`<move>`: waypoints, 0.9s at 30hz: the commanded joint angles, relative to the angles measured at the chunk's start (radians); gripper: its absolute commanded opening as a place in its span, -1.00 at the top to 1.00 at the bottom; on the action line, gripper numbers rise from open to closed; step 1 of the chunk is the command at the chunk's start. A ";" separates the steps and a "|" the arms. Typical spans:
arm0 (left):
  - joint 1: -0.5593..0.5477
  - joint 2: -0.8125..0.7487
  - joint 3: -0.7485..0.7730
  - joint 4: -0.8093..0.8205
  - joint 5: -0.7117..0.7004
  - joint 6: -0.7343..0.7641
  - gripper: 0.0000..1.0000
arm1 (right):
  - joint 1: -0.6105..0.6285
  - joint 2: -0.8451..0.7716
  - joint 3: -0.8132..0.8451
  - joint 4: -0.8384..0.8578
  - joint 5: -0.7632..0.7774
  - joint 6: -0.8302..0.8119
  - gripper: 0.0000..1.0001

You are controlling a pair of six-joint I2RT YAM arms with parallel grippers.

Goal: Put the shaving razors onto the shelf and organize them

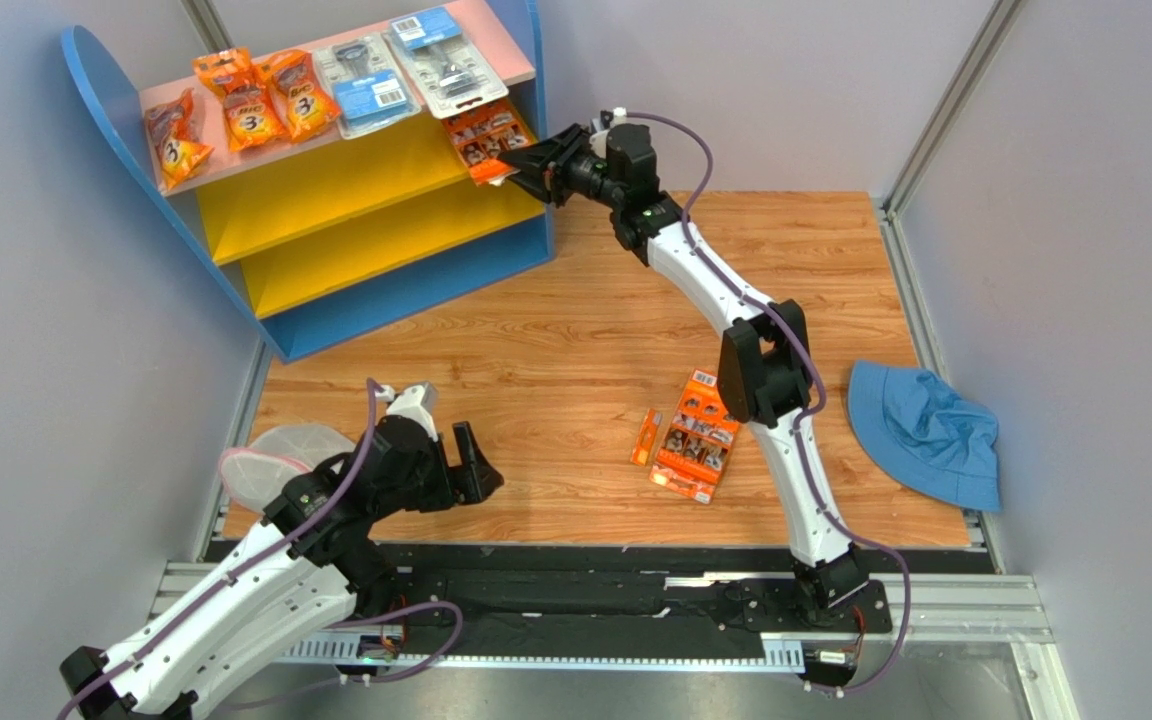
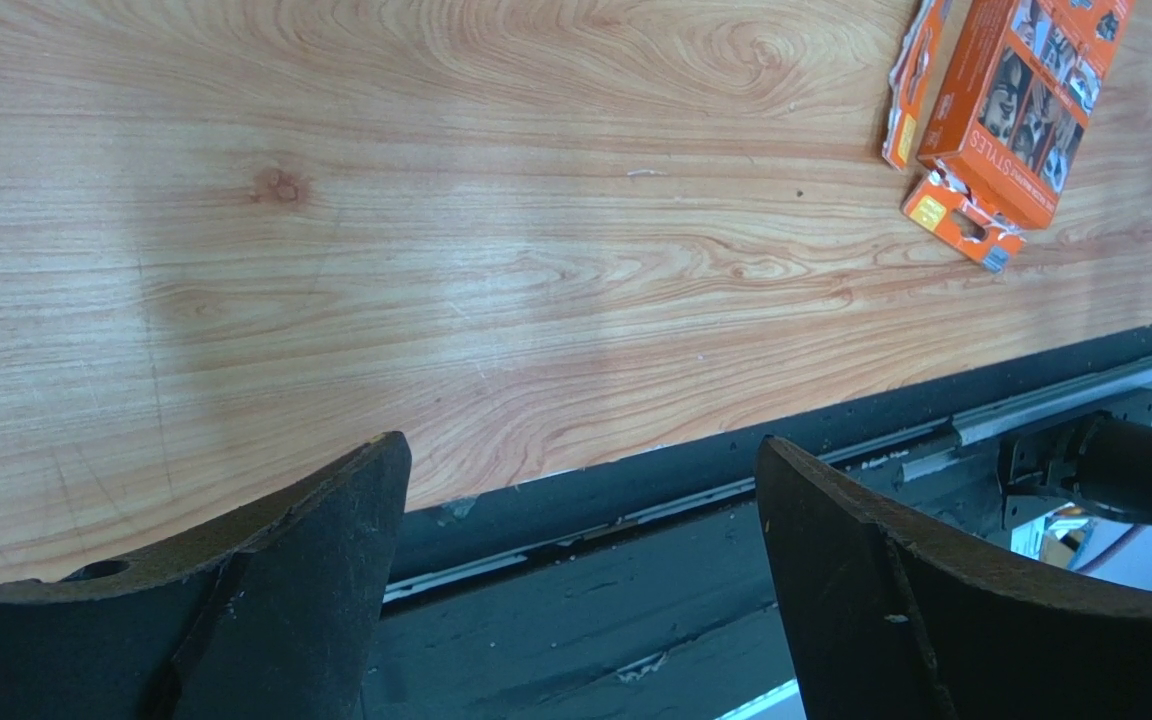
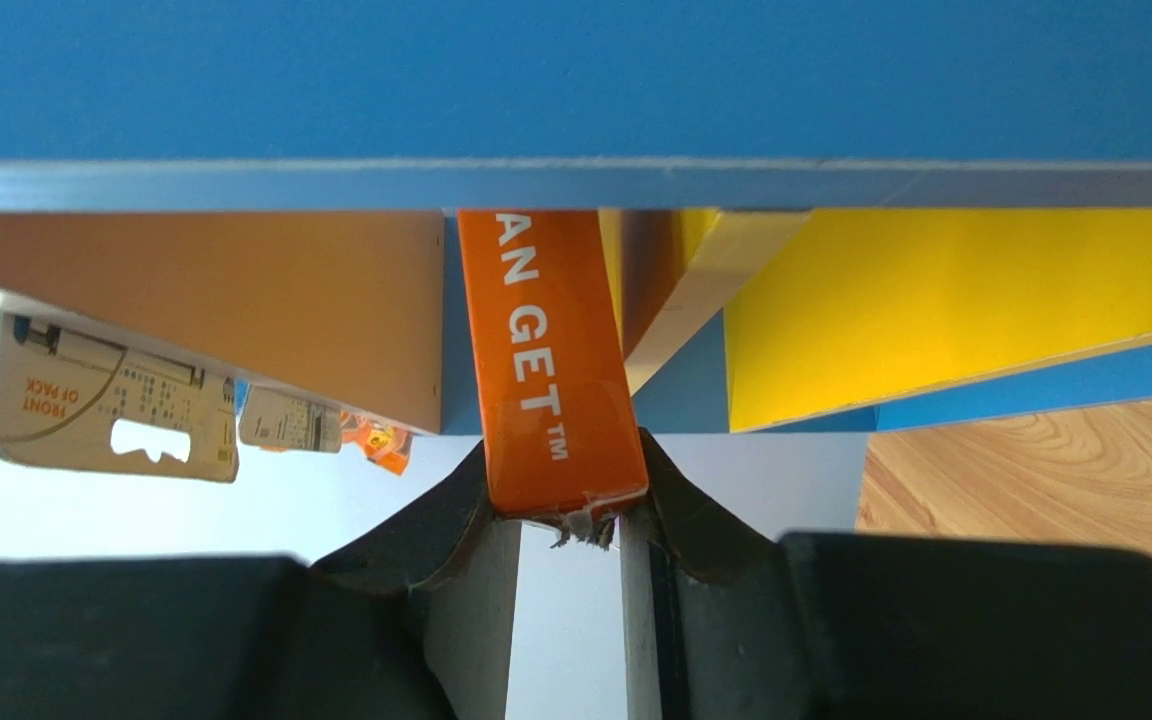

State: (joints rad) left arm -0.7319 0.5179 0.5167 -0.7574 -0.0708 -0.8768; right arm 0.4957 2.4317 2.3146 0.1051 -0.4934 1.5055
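Observation:
The shelf stands at the back left, with three small orange razor bags and two clear blister packs on its pink top board. My right gripper is shut on an orange razor card, held at the shelf's right end over the upper yellow board. In the right wrist view the card stands edge-on between the fingers, under the blue panel. Another orange razor card lies on the table, a thin orange pack beside it. My left gripper hovers open and holds nothing.
A blue cloth hat lies at the table's right edge. A whitish translucent object sits beside the left arm. Grey walls enclose the table on three sides. In the left wrist view the black front rail runs below the open fingers.

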 commanded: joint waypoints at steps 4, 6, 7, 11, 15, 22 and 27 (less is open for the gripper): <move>-0.003 -0.010 -0.009 0.036 0.019 -0.005 -0.86 | -0.003 0.012 0.089 0.019 0.032 0.033 0.70; -0.004 -0.012 -0.010 0.040 0.022 -0.004 -0.85 | -0.008 0.010 0.091 0.022 0.039 0.033 0.56; -0.003 -0.012 -0.009 0.038 0.023 -0.002 -0.85 | -0.009 0.010 0.089 0.022 0.039 0.033 0.53; -0.003 -0.013 -0.014 0.043 0.023 -0.002 -0.85 | -0.014 0.009 0.089 0.025 0.044 0.038 0.27; -0.004 -0.012 -0.014 0.047 0.026 -0.001 -0.84 | -0.017 -0.003 0.083 0.022 0.044 0.032 0.05; -0.004 -0.012 -0.020 0.052 0.029 -0.001 -0.84 | -0.031 -0.019 0.071 0.022 0.049 0.027 -0.05; -0.004 -0.012 -0.020 0.052 0.026 -0.001 -0.84 | -0.031 -0.058 -0.003 0.059 0.009 0.021 -0.10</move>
State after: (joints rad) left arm -0.7326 0.5117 0.5018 -0.7357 -0.0528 -0.8768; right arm 0.4694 2.4477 2.3470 0.0902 -0.4564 1.5261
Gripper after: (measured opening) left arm 0.923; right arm 0.533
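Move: The right hand holds the orange box by its near edge at the right end of the upper yellow shelf; the box's middle is about 5 cm ahead and 4 cm left, at hand height. The nearest blister pack, on the pink top shelf, is roughly 11 cm ahead, 8 cm left and 8 cm above the right hand. From the left hand, the held box is some 40 cm ahead, about straight in line, and 20 cm higher. The right fingers open and release the orange box as the hand eases about 2 cm forward and rightward. ##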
